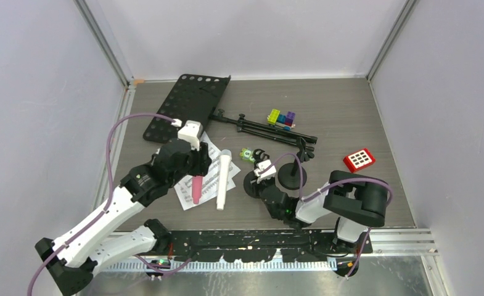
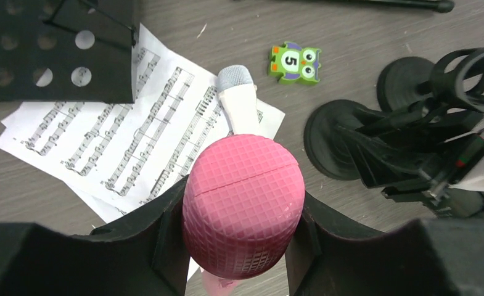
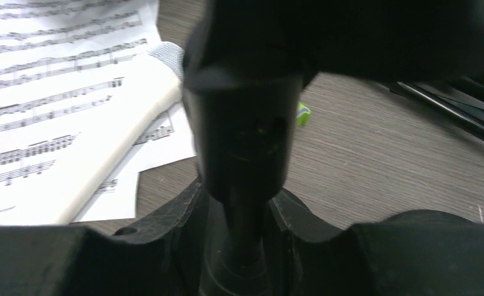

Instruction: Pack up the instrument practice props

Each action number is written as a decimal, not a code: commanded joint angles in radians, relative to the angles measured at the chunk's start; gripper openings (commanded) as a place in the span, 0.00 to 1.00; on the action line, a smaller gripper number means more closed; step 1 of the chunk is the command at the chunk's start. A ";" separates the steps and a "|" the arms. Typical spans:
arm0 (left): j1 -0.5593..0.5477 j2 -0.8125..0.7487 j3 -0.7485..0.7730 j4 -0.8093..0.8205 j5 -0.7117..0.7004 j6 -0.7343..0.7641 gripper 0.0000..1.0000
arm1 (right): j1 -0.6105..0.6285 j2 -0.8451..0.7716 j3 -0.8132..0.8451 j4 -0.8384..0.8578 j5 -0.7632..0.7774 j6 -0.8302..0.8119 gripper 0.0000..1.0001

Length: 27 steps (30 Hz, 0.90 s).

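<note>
My left gripper (image 2: 239,237) is shut on the head of the pink microphone (image 2: 242,203), which hangs handle-down over the white sheet-music pages (image 1: 209,180). The white microphone (image 1: 223,182) lies on those pages beside it. My right gripper (image 3: 242,246) stands round the stem of a black round-based mic mount (image 3: 242,142), a narrow gap showing beside the stem, so it is slightly open. The second mount (image 1: 291,179) stands just right of the first (image 1: 253,183). The black perforated music desk (image 1: 187,105) lies at the back left, its tripod legs (image 1: 270,129) folded flat to its right.
A green owl tile (image 1: 246,154) lies between the pages and the mounts. Colourful toy blocks (image 1: 281,117) sit behind the tripod legs. A red keypad (image 1: 359,160) is at the right. Walls close the table on three sides.
</note>
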 commanded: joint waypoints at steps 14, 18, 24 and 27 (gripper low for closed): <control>0.148 0.203 -0.088 0.174 0.176 -0.047 0.00 | 0.015 -0.460 0.013 -0.455 -0.147 0.087 0.97; 0.191 0.307 -0.062 0.200 0.259 -0.042 0.00 | 0.049 -0.572 0.033 -0.612 -0.159 0.068 1.00; 0.196 0.476 -0.010 0.251 0.287 -0.020 0.00 | 0.088 -0.749 0.069 -0.816 -0.186 0.065 1.00; 0.196 0.526 0.006 0.277 0.274 -0.018 0.07 | 0.106 -0.816 0.074 -0.867 -0.181 0.045 1.00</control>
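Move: The left hand, with the pink mic by its head, is about 23 cm above the music sheets, whose middle is some 3 cm ahead and 2 cm left. The white mic lies about 6 cm right, level fore-and-aft; the owl block 14 cm right, 9 ahead. The right hand's fingers are still around the near mic stand's post; the second stand is about 11 cm right, 2 ahead, the owl block 8 ahead, 4 left. Lower the left gripper about 13 cm towards the sheets just left of the white mic, easing 5 cm forward and tipping the fingers down by some 20 degrees, keeping the pink mic's head pinched. Meanwhile open the right gripper fully to let go of the near stand's post, lifting it and then also drawing it back clear. ##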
